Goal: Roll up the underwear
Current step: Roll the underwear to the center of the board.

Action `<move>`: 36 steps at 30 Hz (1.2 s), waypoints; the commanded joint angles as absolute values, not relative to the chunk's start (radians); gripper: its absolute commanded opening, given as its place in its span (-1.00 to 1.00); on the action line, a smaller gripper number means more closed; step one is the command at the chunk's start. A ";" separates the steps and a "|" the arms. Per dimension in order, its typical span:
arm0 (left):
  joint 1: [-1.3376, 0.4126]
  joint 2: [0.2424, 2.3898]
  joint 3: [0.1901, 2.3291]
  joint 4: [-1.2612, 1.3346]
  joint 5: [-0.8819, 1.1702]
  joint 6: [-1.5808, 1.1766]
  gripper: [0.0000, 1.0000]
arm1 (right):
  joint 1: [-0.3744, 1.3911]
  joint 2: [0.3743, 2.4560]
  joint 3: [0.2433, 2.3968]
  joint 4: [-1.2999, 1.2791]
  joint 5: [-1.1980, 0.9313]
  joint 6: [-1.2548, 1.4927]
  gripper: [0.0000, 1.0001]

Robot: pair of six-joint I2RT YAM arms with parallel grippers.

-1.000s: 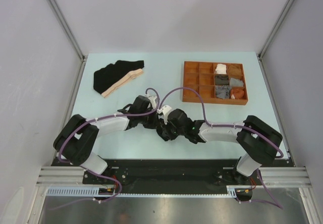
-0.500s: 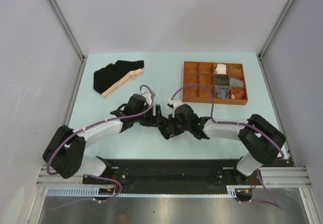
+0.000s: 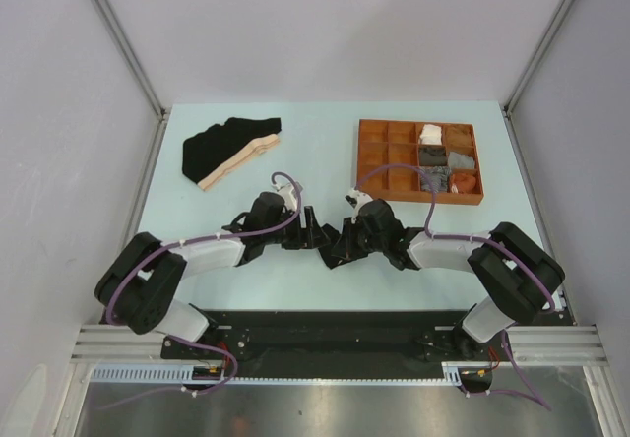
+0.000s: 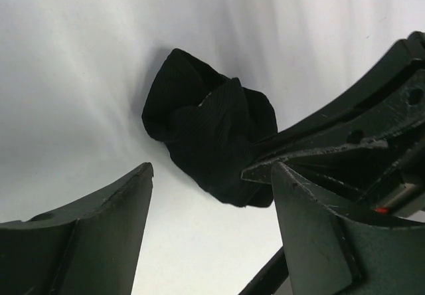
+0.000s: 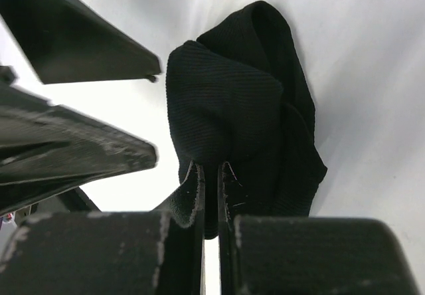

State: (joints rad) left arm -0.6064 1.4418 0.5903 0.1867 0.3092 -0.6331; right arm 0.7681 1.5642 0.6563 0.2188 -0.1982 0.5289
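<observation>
A rolled-up bundle of black underwear (image 4: 202,132) lies on the pale table between the two grippers. My right gripper (image 5: 210,170) is shut on the near edge of this bundle (image 5: 229,105), with cloth pinched between its jaws. My left gripper (image 4: 211,170) is open just short of the bundle, its fingers apart with nothing between them. From above, the left gripper (image 3: 311,232) and right gripper (image 3: 338,251) are apart at the table's middle, with the bundle showing between them. A second black brief with a beige waistband (image 3: 231,147) lies flat at the back left.
A brown compartmented tray (image 3: 418,198) stands at the back right, with rolled cloth pieces in its right-hand cells. Purple cables loop over both arms. Grey side walls close in the table on the left and right.
My left gripper has opened and let go of the black bundle. My right gripper has closed on it. Both wrists have shifted slightly apart.
</observation>
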 commanded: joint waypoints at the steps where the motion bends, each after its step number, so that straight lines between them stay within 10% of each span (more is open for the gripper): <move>1: -0.604 1.492 0.571 0.360 0.325 -0.696 0.48 | 0.758 1.589 0.615 0.187 -0.187 0.548 -1.00; 12: -0.615 1.655 0.564 0.517 0.278 -0.709 0.00 | 0.764 1.582 0.604 0.219 -0.232 0.526 -1.00; 15: -0.630 1.716 0.580 0.541 0.282 -0.695 -0.48 | 0.764 1.575 0.604 0.219 -0.239 0.522 -1.00; 20: -0.656 1.714 0.592 0.500 0.241 -0.625 -0.75 | 0.733 1.478 0.612 0.180 -0.253 0.528 0.01; 25: -0.686 1.683 0.591 0.465 0.192 -0.559 -0.77 | 0.649 1.341 0.624 0.083 -0.249 0.534 0.49; 36: -0.759 1.603 0.571 0.469 0.115 -0.489 -0.79 | 0.509 1.439 0.650 -0.026 -0.331 0.655 0.63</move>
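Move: My right hand already pinches the near right part of the rolled black underwear; the bundle's middle lies about 2 cm ahead and 2 cm left of that hand, just below it. From my open left hand, the middle is roughly 5 cm right, 1 cm ahead and 4 cm down. The divided box sits about 26 cm ahead and 21 cm right of my right hand, and the other black pair 27 cm ahead and 24 cm left of my left. I bring my left hand down about 3 cm, with some forward and right, and shut its fingers on the underwear's left part while my right hand keeps it pinched. Then my right hand opens and comes free, rising about 5 cm and swinging 7 or 8 cm right and a little forward before dipping halfway down again; my left keeps its pinch, easing slightly right and tilting some 10 degrees. ##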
